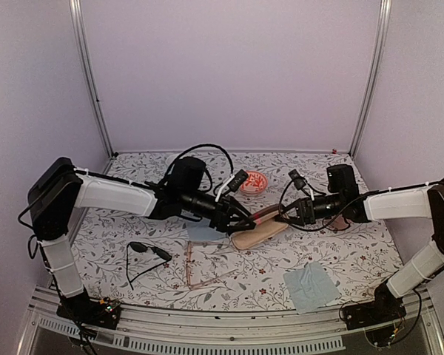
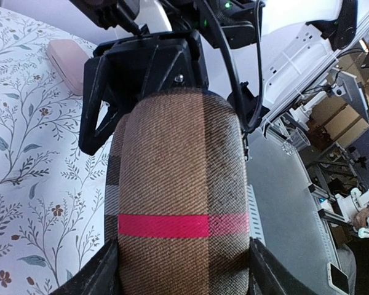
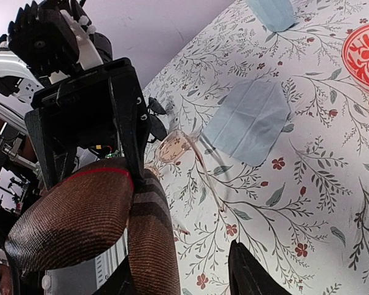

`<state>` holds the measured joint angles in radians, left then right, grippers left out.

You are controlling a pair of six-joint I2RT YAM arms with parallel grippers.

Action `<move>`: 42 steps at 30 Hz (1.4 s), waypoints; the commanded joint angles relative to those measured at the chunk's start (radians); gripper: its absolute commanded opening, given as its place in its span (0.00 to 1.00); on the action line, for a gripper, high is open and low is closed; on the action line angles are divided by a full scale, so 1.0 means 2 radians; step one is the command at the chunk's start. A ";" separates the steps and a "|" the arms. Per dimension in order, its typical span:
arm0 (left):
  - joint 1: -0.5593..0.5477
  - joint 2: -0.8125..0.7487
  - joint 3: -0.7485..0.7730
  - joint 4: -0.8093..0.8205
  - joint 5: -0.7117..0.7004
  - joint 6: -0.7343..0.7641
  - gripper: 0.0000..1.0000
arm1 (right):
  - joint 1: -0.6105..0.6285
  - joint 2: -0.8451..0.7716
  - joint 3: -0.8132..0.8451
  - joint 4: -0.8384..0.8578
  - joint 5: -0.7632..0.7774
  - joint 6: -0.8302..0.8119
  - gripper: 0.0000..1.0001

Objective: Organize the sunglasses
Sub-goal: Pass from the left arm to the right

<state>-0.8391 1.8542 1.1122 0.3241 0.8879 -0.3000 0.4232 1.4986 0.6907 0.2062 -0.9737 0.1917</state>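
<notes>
The black sunglasses [image 1: 149, 251] lie on the table at the front left. The pinkish see-through pair [image 1: 207, 268] lies just to their right and also shows in the right wrist view [image 3: 179, 147]. The brown case with a red band [image 1: 257, 231] is at the table's middle. My left gripper [image 1: 240, 220] is shut on the case [image 2: 181, 184], one finger on each side. Opposite it, my right gripper [image 1: 280, 217] is at the case's other end. In the right wrist view the case [image 3: 149, 246] gapes in two halves. One half sits between the right gripper's [image 3: 178, 270] open jaws, with a gap to the right finger [image 3: 246, 273].
A pink case [image 2: 67, 58] lies behind the right arm. A red patterned dish [image 1: 253, 183] sits at the back centre. One blue cloth [image 1: 203, 233] lies beside the brown case, another [image 1: 311, 285] at the front right. Side walls stand close to both arms.
</notes>
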 commanded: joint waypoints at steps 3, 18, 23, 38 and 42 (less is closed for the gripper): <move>0.006 0.009 0.013 0.014 0.032 0.001 0.00 | -0.018 0.016 -0.008 0.029 -0.036 0.009 0.43; 0.015 0.025 0.004 0.033 0.037 -0.015 0.00 | -0.026 0.028 -0.018 0.033 -0.031 0.014 0.15; 0.019 0.031 0.000 0.060 0.042 -0.036 0.12 | -0.026 0.028 -0.018 0.033 -0.023 0.021 0.07; 0.039 0.005 -0.032 0.096 0.003 -0.061 0.89 | -0.043 0.012 -0.038 0.029 -0.001 0.034 0.00; 0.049 -0.008 -0.045 0.097 -0.027 -0.062 0.97 | -0.045 0.012 -0.040 0.030 0.011 0.040 0.00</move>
<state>-0.7708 1.8896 1.0470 0.4767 0.8886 -0.4267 0.3370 1.5391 0.6193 0.2554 -0.9714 0.2489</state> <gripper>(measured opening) 0.940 0.089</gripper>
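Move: The left hand still holds the open sunglasses case by its left end, the case's middle about 4 cm to the right of that hand and 2 cm below; the right gripper waits some 9 cm to the right and 3 cm farther out. From the right hand, its half-open fingers astride a wall of the case, that middle is about 4 cm left, 3 cm back and 2 cm below. The red bowl stands some 22 cm ahead of the right hand, 7 cm left; the blue cloth lies roughly 6 cm ahead of the left hand, 14 cm left; both about 10 cm below. While both hands sink together by 1.5 to 2 cm, the left keeping its grip and creeping about 1.5 cm forward, the right hand closes its fingers nearly shut and pinches the plaid wall at the case's right end. Only then does the left hand open wide and let go, easing off to its left and forward, as the right hand draws the case away to the right and down, about 3 cm each way overall. ##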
